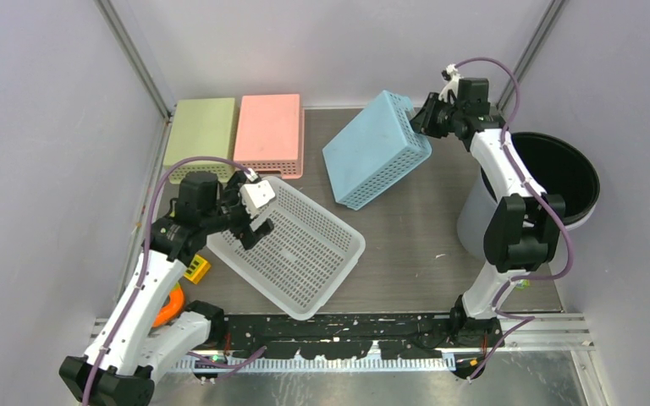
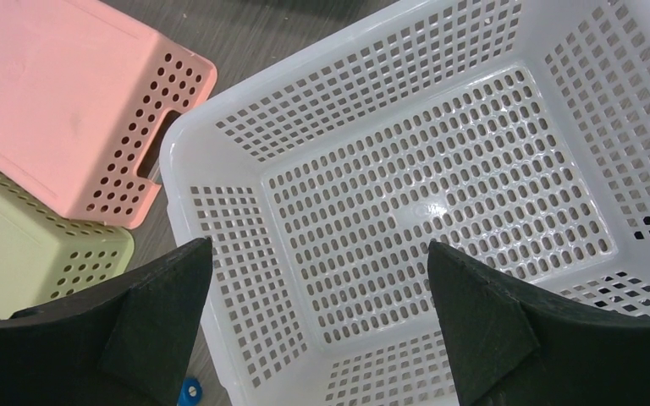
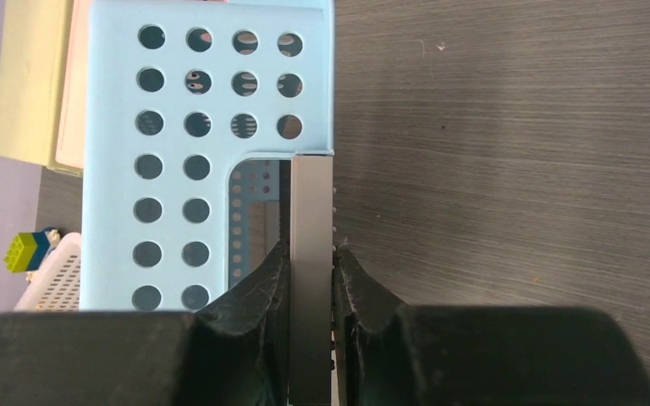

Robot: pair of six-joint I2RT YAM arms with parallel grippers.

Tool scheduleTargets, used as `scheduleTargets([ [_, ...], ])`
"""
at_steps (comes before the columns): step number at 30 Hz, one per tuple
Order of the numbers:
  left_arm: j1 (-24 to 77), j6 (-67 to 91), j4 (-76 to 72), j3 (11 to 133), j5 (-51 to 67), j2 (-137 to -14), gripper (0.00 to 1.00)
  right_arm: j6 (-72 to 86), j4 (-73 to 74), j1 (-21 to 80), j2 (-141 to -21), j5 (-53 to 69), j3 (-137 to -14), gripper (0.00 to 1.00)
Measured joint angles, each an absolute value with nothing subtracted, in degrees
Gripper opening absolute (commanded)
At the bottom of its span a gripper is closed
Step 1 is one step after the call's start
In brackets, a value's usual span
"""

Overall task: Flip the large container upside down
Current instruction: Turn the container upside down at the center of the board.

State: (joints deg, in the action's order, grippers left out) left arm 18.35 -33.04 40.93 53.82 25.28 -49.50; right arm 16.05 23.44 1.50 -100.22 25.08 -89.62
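Observation:
The large container, a white perforated basket [image 1: 305, 254], sits open side up, left of the table's middle. In the left wrist view its gridded floor [image 2: 406, 203] fills only part of the frame, with the pink and green baskets at the left. My left gripper [image 1: 258, 216] hovers over its left rim, open, with nothing between its fingers [image 2: 319, 245]. A light blue basket [image 1: 372, 152] stands tilted at the back centre, bottom facing up. My right gripper [image 1: 423, 118] is shut on the rim strip beside its handle cut-out [image 3: 311, 254]. The holed blue wall [image 3: 169, 127] lies left of that grip.
A pink basket [image 1: 268, 131] and a green basket [image 1: 201, 127] lie upside down at the back left. A black round bin [image 1: 559, 178] stands at the right. A yellow block [image 1: 196, 269] and an orange object [image 1: 168, 306] lie beside the left arm.

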Motion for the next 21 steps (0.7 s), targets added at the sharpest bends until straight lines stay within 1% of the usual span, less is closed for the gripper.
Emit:
scheduleTargets([
  [8, 17.82, -32.95, 40.95, 53.82, 27.09, -49.74, 1.00, 16.01, 20.53, 0.12, -102.52, 26.00, -87.81, 0.16],
  [12, 17.37, -32.93, 40.95, 53.82, 27.83, -50.00, 1.00, 16.03, 19.46, -1.10, -103.42, 27.51, -86.50, 0.20],
  [21, 16.21, -32.88, 40.95, 53.80, 29.76, -50.13, 1.00, 15.92, 18.22, -2.00, -105.51, 29.17, -86.08, 0.23],
])
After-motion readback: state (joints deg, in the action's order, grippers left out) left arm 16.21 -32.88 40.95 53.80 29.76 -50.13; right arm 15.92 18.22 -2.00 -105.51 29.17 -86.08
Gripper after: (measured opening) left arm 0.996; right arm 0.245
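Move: The blue container, already bottom-up, hangs by its end handle in the right hand. The bare board it is being lowered to lies roughly 10 cm left of that hand, 5 cm back and 20 cm below. The pink container is level with the hand, about 37 cm left; the white container is some 33 cm left and 29 cm back; the grey bin is about 27 cm right and 18 cm back. From the left hand that board spot is about 30 cm right, 20 cm ahead and 20 cm below. The blue container's raised end is let down towards the board by the right hand, which sinks about 5 cm while easing some 2 cm to its right and tipping slightly down. The fingers stay shut on the handle bar the whole way. ##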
